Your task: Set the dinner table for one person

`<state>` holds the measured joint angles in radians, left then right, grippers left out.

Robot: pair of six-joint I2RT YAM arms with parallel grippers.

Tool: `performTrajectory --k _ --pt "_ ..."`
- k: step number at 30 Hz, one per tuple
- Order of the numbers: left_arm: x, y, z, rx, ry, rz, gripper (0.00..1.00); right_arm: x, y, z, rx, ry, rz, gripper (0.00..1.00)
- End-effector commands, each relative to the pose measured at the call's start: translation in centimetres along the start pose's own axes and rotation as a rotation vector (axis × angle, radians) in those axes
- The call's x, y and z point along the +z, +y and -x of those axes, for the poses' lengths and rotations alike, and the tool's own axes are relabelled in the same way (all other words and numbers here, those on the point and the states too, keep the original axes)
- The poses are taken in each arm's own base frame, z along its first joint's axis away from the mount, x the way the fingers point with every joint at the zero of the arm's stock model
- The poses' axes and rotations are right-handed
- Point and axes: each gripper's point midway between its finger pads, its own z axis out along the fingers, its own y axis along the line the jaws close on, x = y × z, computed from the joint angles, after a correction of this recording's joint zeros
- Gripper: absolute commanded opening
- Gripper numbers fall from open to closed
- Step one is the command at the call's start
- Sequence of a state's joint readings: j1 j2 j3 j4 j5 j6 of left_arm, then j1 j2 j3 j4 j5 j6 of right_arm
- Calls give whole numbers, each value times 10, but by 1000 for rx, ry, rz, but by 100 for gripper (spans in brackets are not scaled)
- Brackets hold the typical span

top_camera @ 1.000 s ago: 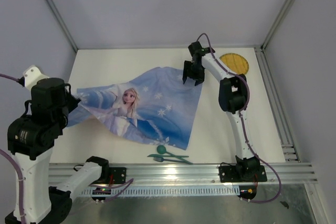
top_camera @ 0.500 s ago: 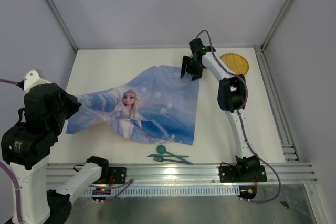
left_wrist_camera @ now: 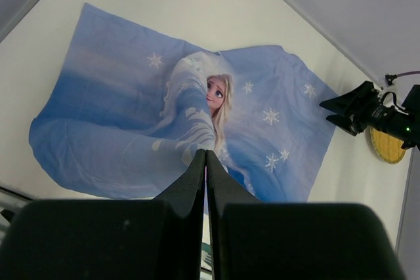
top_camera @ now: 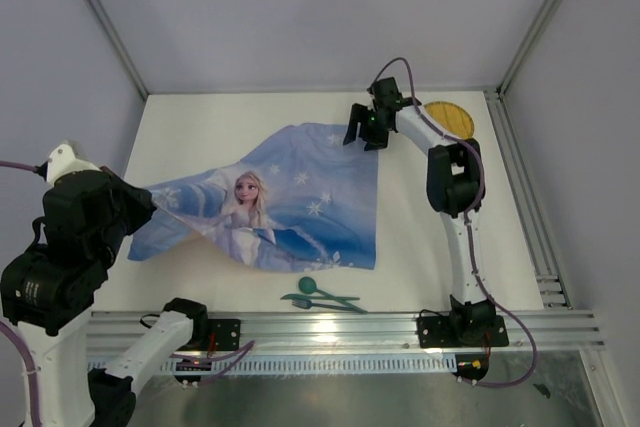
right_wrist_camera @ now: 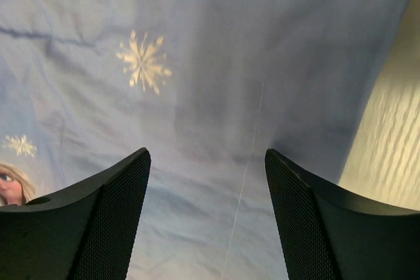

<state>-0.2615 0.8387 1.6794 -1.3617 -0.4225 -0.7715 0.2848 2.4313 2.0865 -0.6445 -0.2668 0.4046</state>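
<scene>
On the dinner table point(top_camera: 250, 112) a blue printed cloth point(top_camera: 300, 197) is spread out. My left gripper point(top_camera: 150, 202) is shut on the cloth's left edge and holds it off the table, so a fold of cloth point(left_wrist_camera: 131, 96) rises to the closed jaws point(left_wrist_camera: 205, 155). My right gripper point(top_camera: 362, 142) hangs open over the cloth's far right corner. In the right wrist view its gripper point(right_wrist_camera: 207, 155) has only flat cloth point(right_wrist_camera: 197, 63) beneath the spread jaws, and nothing is held.
A round yellow plate point(top_camera: 447, 119) lies at the far right, just behind the right arm. A green spoon and fork point(top_camera: 320, 295) lie near the front edge below the cloth. Silver rails point(top_camera: 530, 207) frame the table.
The left arm has drawn the cloth's held edge slightly nearer. The cloth's right side now lies flatter and squarer. The right gripper's jaws have widened and shifted slightly toward the far side.
</scene>
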Motion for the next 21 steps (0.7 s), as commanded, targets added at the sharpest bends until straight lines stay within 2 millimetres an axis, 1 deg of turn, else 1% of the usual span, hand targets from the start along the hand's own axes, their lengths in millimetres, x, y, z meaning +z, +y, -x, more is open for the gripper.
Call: performTrajectory --k 1,2,3,4,5,6,7,8,10,11,12,14,15,17,18,20,21 --pt "6 -4 -10 -2 38 -16 0 -74 54 57 -125 -296 166 75" --pt "8 -5 -11 -2 40 -16 0 -77 52 47 -126 -296 170 75" --pt "10 -5 -13 0 44 -16 0 -90 60 57 -149 -359 198 75" --pt "13 -6 -15 2 47 -20 0 -123 74 66 -174 -425 227 75" --pt "14 -8 -16 4 51 -24 0 -125 72 56 -181 -424 227 75" --pt "16 -9 -17 5 52 -28 0 -138 78 60 -202 -472 248 75" --pt "19 -9 -20 8 61 -23 0 -148 82 59 -213 -492 257 75" --pt "21 -11 -20 6 58 -32 0 -166 87 53 -226 -513 274 75" --pt "26 -11 -23 14 67 -27 0 -181 95 49 -250 -540 301 75" --pt "28 -13 -23 12 66 -34 0 -194 99 44 -260 -549 309 75" --pt "31 -13 -27 19 74 -29 0 -198 100 40 -266 -550 314 75" --pt "35 -14 -28 21 77 -30 0 -203 102 29 -268 -533 315 75" --pt "36 -15 -28 22 74 -33 0 -209 103 21 -270 -520 311 75" --pt "40 -16 -29 30 77 -26 0 -204 94 3 -254 -471 265 75" --pt "41 -16 -28 34 70 -24 0 -209 92 -2 -257 -467 250 75" --pt "43 -16 -27 38 68 -21 0 -200 80 -24 -255 -399 197 75" --pt "45 -17 -27 41 66 -20 0 -199 79 -33 -278 -383 171 75"
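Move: My right gripper hangs open just over the tablecloth's far right part, that corner about 4 cm ahead and 5 cm to its right; the printed face near the cloth's middle is some 14 cm back and 33 cm left. Beyond the corner, the cup stands about 5 cm ahead and 10 cm right of my hand, the plate 4 cm ahead and 26 cm right. From my left hand, holding the cloth's left part high, the face lies 22 cm ahead, 13 cm right and 37 cm below. I bring my right hand up off the spread corner, rising quickly by some 22 cm while drawing back about 10 cm, fingers still wide open and tipping up roughly 30 degrees, then start to sink slightly. Meanwhile my left hand keeps its pinch on the raised cloth and lowers it, easing forward and a touch right towards the printed face. ##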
